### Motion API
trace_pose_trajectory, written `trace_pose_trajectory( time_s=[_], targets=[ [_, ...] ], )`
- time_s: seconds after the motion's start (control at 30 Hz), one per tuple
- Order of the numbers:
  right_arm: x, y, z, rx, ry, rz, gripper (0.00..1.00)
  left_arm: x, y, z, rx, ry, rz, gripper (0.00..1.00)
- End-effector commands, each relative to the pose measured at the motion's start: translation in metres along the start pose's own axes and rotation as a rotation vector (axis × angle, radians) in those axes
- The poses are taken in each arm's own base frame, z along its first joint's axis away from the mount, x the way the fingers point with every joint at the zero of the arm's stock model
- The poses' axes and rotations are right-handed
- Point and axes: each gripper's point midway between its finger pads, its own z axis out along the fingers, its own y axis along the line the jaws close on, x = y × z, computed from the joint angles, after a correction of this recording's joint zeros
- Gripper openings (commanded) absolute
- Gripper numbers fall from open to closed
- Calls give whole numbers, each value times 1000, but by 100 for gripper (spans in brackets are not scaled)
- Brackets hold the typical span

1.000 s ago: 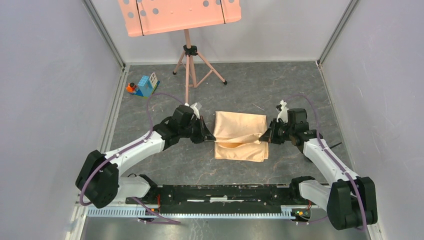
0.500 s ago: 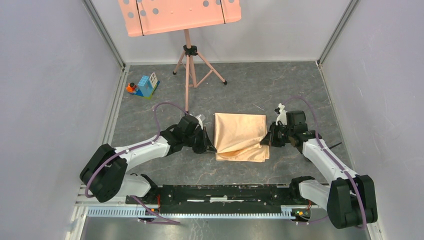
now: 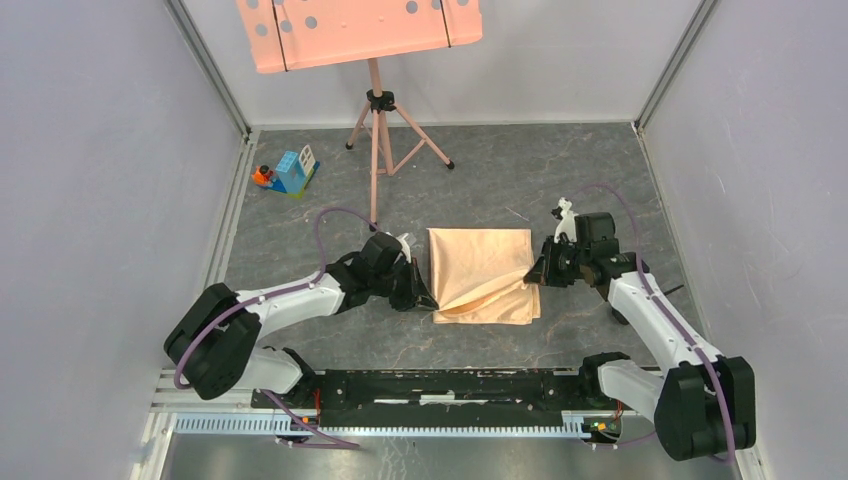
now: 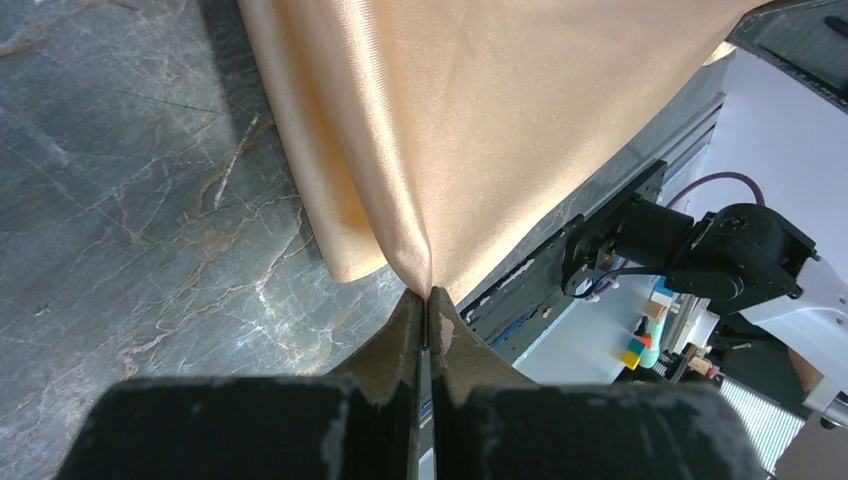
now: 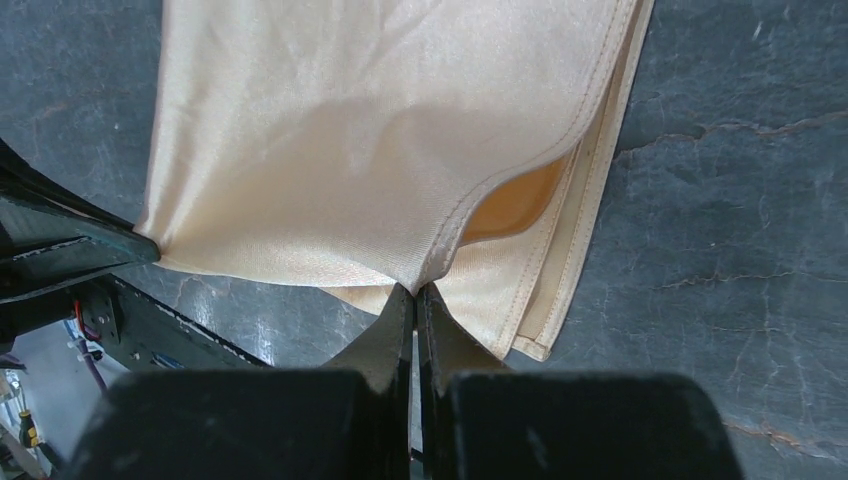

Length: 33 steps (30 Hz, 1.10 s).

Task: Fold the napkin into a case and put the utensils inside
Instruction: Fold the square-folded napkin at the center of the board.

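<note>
The peach-orange satin napkin point(image 3: 478, 258) lies in stacked layers on the dark marbled table. Its top layer is lifted along a slanting line. My left gripper point(image 3: 429, 300) is shut on that layer's near-left corner; in the left wrist view the cloth point(image 4: 470, 120) rises from the left gripper's point(image 4: 427, 292) tips. My right gripper point(image 3: 531, 277) is shut on the top layer's right hem, and the right wrist view shows the right gripper's point(image 5: 416, 288) tips pinching the napkin point(image 5: 380, 120) above the lower layers. A thin dark stick point(image 3: 672, 290) shows by the right forearm; I cannot tell if it is a utensil.
A salmon-pink perforated tray point(image 3: 360, 30) on a tripod stand point(image 3: 377, 140) stands at the back. Toy blocks point(image 3: 290, 172) sit at the back left. Grey walls close in both sides, and the black base rail point(image 3: 440, 385) runs along the near edge.
My left gripper has moved nearer, dragging the top layer's left corner toward the near edge. The right gripper has hardly moved. The raised fold now slants.
</note>
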Motion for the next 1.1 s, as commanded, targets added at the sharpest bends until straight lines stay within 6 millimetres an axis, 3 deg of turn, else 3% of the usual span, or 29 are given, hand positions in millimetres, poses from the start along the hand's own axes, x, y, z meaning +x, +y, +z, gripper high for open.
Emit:
trace_pose_trajectory(
  time_s=[0.0,0.43,0.53,0.63,0.77,0.9,1.07],
  targets=[
    [-21,0,-12,42,-67,-59,0,-1,-14,-4,45,-14,-5,6],
    [18,-23,15,50,2,-39,0,16,21,19,-35,44,-15,7],
    [25,-23,16,39,21,-43,2,16,27,18,-65,46,-3,12],
    [26,-36,9,125,47,-64,15,20,18,16,-30,76,3,21],
    [25,-43,-8,201,68,-84,42,21,9,3,-17,77,36,39],
    [32,-45,-18,230,69,-92,49,23,12,-7,-48,80,78,54],
    [55,-33,-7,175,121,-118,55,22,19,-2,-71,87,101,58]
  ],
)
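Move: Both hands already pinch the napkin's upper flap, stretched between them a few centimetres above the lower layers. The folded napkin's near left corner lies about 1 cm back from the left hand and 3 cm below; its middle is some 7 cm ahead and 10 cm to the right of that hand, and the stand's foot about 17 cm ahead and 13 cm left. From the right hand the near right corner is roughly 4 cm back, 2 cm right and 5 cm below. Both hands let go of the flap after laying its near corners down: the left sinks about 3 cm, easing back slightly, while the right goes some 4 cm down and 2 cm back. Their fingers then open wide; the left draws back and rises a little, and the right slides off rightwards and back, rolling about 10 degrees with its right side rising. ##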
